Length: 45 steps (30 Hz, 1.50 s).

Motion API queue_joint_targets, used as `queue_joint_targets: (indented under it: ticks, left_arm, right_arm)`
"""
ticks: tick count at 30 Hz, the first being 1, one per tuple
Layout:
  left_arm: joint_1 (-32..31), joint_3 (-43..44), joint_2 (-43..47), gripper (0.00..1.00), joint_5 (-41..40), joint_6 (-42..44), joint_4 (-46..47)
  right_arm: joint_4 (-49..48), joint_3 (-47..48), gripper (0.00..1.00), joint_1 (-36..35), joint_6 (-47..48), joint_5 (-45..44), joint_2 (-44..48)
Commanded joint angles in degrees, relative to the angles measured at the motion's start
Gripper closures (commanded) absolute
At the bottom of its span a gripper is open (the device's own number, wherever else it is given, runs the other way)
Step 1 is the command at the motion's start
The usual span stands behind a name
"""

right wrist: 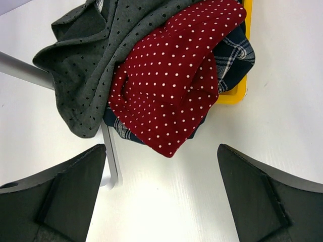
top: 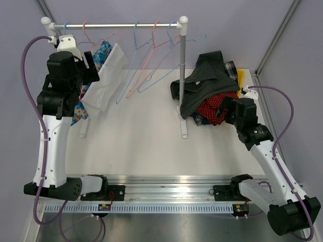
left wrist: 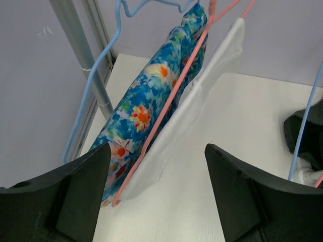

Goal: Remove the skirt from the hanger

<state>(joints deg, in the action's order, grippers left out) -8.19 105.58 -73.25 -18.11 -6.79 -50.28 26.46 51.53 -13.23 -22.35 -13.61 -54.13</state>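
Observation:
A white skirt [top: 103, 83] hangs on a pink hanger [left wrist: 169, 105] at the left end of the rack rail [top: 116, 25]. A blue floral skirt [top: 102, 52] hangs just behind it. In the left wrist view the floral skirt [left wrist: 146, 106] and white skirt [left wrist: 186, 116] hang side by side with the pink wire between them. My left gripper [left wrist: 157, 191] is open and empty, just short of their lower edges; it also shows in the top view [top: 90, 63]. My right gripper [right wrist: 161, 196] is open and empty above the table, near a clothes pile.
Several empty blue and pink hangers [top: 146, 60] hang along the rail. The rack's right post [top: 182, 80] and foot [right wrist: 111, 156] stand beside a pile holding a grey dotted garment [right wrist: 86, 65], a red polka-dot garment [right wrist: 171, 80] and plaid cloth on a yellow tray [right wrist: 237, 91].

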Motion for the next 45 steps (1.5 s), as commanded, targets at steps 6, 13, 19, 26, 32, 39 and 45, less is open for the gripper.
queue_joint_targets:
  ticks: [6,13,19,26,32,39,45]
  left_arm:
    - [3.2,-2.7,-1.6,0.21,6.4,-1.6,8.3]
    - [5.8,-2.2,-5.9,0.25,10.8,-3.2,11.0]
    - [7.4,0.9,-11.1,0.57,14.7,-5.0,11.0]
    - [7.4,1.9,-8.9,1.0,17.7,-5.7,11.5]
    - [7.2,7.0,-4.4,1.0,21.7,-7.5,7.2]
    - [5.0,16.8,-2.7,1.0,23.3,-8.6,-0.1]
    - [4.6,15.6,1.9,1.0,25.8,-10.6,-0.8]
  right_arm:
    - [-1.0,0.2,0.0,0.0,0.5,1.0,0.3]
    - [-1.2,0.6,0.01,0.0,0.7,0.9,-0.5]
    - [-1.4,1.1,0.0,0.0,0.9,0.7,-1.2]
    - [-2.8,2.4,0.01,-0.3,4.1,3.8,1.9]
    - [-7.0,10.9,0.01,-2.7,8.4,15.7,5.6]
    - [-5.3,29.5,0.0,-26.8,19.9,14.8,-2.7]
    - [-5.1,39.6,0.01,-52.7,28.1,-5.8,-14.9]
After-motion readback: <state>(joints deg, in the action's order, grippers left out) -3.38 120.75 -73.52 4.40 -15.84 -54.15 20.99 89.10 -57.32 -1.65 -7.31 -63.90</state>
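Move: The near shoulder of the pink hanger carrying the white skirt lies about 9 cm ahead of the left hand, 1 cm to its right and 6 cm lower; the skirt's middle is some 14 cm ahead, 4 cm right, 13 cm down, the flowered skirt 6 cm to the left of it. From the right hand, the white skirt lies about 52 cm left, 17 cm ahead, 8 cm higher; empty hangers roughly 32 cm left, 18 ahead, 20 up; the clothes pile 20 ahead, 5 left, 15 below. The left fingers pinch the near shoulder of the white skirt's pink hanger after reaching forward about 9 cm and down 6, then keep hold, drawing back some 12 cm, lifting 14 and drifting left, turning clockwise. After waiting, the wide-open right hand sweeps up and left from the pile towards the white skirt, slightly back, turning about 50 degrees counter-clockwise. ##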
